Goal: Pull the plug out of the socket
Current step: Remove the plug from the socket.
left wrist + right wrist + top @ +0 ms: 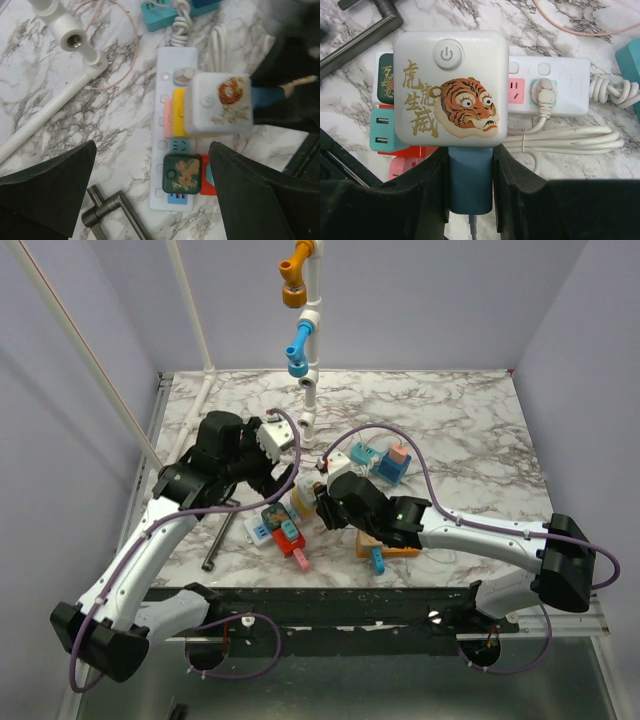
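The socket, a long white power strip [567, 75] [162, 127], lies on the marble table. A white cube adapter with a tiger face [451, 87] [220, 102] sits on it, and a dark green cube [182, 172] is plugged in near the strip's end. A blue plug [470, 182] [267, 95] with a thin cable sticks out of the tiger cube's side. My right gripper [470, 172] [327, 497] is shut on this blue plug, one finger on each side. My left gripper [152, 160] hangs wide open above the strip's green-cube end, holding nothing.
A white corded plug [543, 92] sits in the strip, its cord coiled [570, 137] beside it. A grey metal handle [107, 210] [218, 540] lies to the left. White pipe fittings [65, 37] [310, 360] stand behind. Teal adapters [375, 462] and coloured blocks [285, 535] lie around.
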{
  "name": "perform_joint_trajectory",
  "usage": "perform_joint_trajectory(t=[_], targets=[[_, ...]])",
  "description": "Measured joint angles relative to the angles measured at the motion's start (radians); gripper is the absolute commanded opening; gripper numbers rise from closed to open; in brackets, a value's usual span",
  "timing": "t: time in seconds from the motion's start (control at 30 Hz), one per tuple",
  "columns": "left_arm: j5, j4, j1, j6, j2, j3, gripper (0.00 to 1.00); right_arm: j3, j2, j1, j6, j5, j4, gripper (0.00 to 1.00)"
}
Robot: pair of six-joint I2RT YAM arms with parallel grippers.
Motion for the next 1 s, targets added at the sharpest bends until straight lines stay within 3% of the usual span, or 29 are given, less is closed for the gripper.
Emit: perform_joint_trajectory(t=[0.2, 0.43, 0.7, 1.0], targets=[[0.169, -0.012, -0.019, 0.029, -0.181, -0.146, 0.98, 0.000, 0.000, 0.000, -0.002, -0.001, 0.000, 0.18], [0.154, 0.106, -0.100, 0.019, -0.193, -0.320, 0.98, 0.001, 0.000, 0.000, -0.003, -0.001, -0.002, 0.18], [0.086, 0.291, -0.121, 0.019, -0.138, -0.327, 0.98, 0.008, 0.003, 0.000, -0.010, -0.003, -0.010, 0.18], [0.085, 0.345, -0.139, 0.011, -0.090, -0.327, 0.99, 0.012, 0.006, -0.001, -0.010, -0.003, -0.010, 0.17]])
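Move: The white tiger-print socket, with the blue plug in its side, lies some 7 cm to the left hand's right, 2 cm back and 8 cm below it. It stands about 4 cm forward and 4 cm left of the right hand, which already pinches the plug, and about 1 cm lower. From the left hand, the yellow block is 3 cm back, 6 cm right, under the tiger socket; the green cube 7 cm back, 1 cm right; the red block 12 cm back, 3 cm right. The right fingers keep their pinch on the blue plug and hold still, while the wide-open left hand closes in on the tiger socket. It swings back some 7 cm and sinks about 5 cm, drifting right, then comes forward again and on to the right, turning about 10 degrees clockwise, until its jaws stand around the socket's left side; whether they touch can't be seen. ##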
